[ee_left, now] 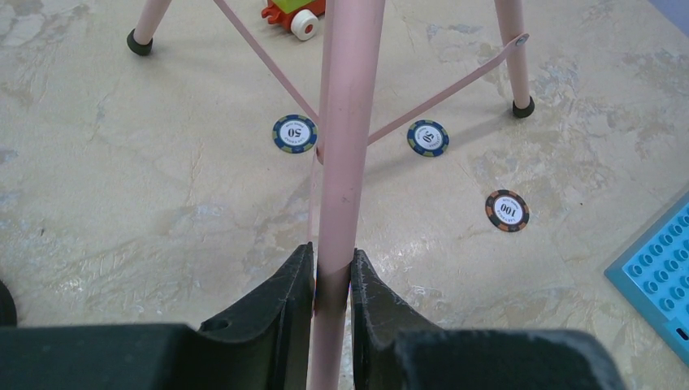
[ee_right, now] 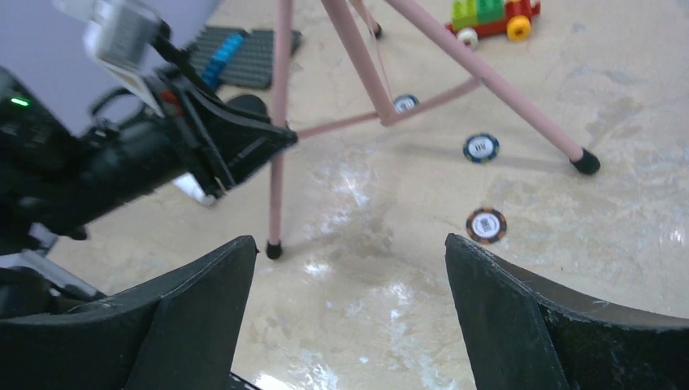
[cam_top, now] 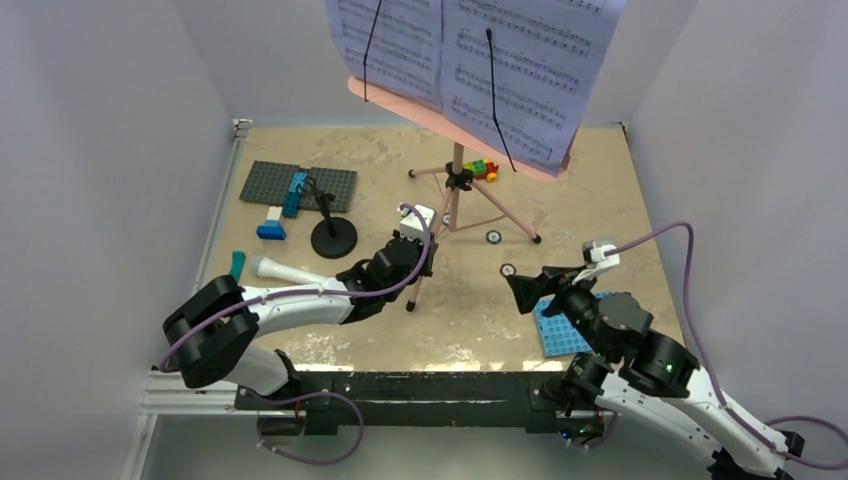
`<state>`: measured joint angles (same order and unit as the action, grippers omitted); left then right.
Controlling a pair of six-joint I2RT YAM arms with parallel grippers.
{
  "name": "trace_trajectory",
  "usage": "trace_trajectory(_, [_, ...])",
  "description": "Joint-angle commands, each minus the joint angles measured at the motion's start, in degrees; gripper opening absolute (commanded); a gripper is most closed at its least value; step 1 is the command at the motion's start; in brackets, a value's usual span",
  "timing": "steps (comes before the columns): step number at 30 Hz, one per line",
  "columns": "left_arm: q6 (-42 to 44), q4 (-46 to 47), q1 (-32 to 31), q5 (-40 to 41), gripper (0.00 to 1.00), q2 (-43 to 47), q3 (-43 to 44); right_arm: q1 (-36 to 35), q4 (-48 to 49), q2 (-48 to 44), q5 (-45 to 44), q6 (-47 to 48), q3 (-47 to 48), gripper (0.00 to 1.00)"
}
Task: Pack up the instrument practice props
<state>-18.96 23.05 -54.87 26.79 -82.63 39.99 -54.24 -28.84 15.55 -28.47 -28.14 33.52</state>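
Observation:
The pink tripod music stand [cam_top: 457, 190] stands mid-table, its desk holding lavender sheet-music pages [cam_top: 480, 60]. My left gripper [cam_top: 424, 266] is shut on the stand's near leg [ee_left: 345, 162]; in the left wrist view the left gripper [ee_left: 333, 268] has both black fingers pressed against the pink tube. My right gripper [cam_top: 520, 290] hangs open to the right of that leg. In the right wrist view the right gripper [ee_right: 349, 242] has only bare table between its fingers. The grey-white microphone [cam_top: 285, 270] lies at the left. The black round-based mic stand [cam_top: 333, 235] stands behind it.
Poker chips [ee_left: 295, 133] [ee_left: 427, 137] [ee_left: 507, 210] lie between the tripod's feet. A grey studded plate [cam_top: 298, 185] with blue bricks sits back left, and a blue plate [cam_top: 562, 325] lies under my right arm. A toy brick car [cam_top: 482, 170] stands behind the tripod.

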Motion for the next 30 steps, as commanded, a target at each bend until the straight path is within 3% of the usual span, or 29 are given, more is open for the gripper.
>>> trace_trajectory(1, [-0.78, -12.48, 2.63, 8.44, 0.00, -2.85, -1.04, 0.10, -0.80, -3.24, 5.06, 4.11, 7.86, 0.91])
trace_trajectory(10, [0.44, -15.73, 4.98, 11.79, 0.00, -8.05, 2.46, 0.07, 2.70, -5.39, 4.34, 7.66, 13.62, 0.90])
trace_trajectory(30, [-7.48, -29.16, 8.42, 13.84, 0.00, -3.60, 2.47, 0.07, 0.52, -4.99, 5.25, 8.91, 17.18, 0.92])
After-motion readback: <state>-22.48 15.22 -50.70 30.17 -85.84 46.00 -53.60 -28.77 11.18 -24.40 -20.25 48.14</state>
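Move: The left fingers already grip the near leg of the music stand; its foot is about 13 cm below them, 8 cm back and 2 cm left. The black microphone base stands some 9 cm ahead and 21 cm left of the left hand. From it the nearest chip is roughly 14 cm ahead and 6 cm right, the middle chip 9 cm ahead and 18 cm right. From the right hand, the gripped spot is about 11 cm ahead, 24 cm left and 10 cm lower. Keep the left gripper closed on the pink leg and draw the stand forward about 3 cm, then also some 2 cm left, almost level, towards the microphone base, yawing slightly counter-clockwise. Meanwhile lift the empty, open right hand clear by some 12 cm, easing back and right and tipping its fingers up. ##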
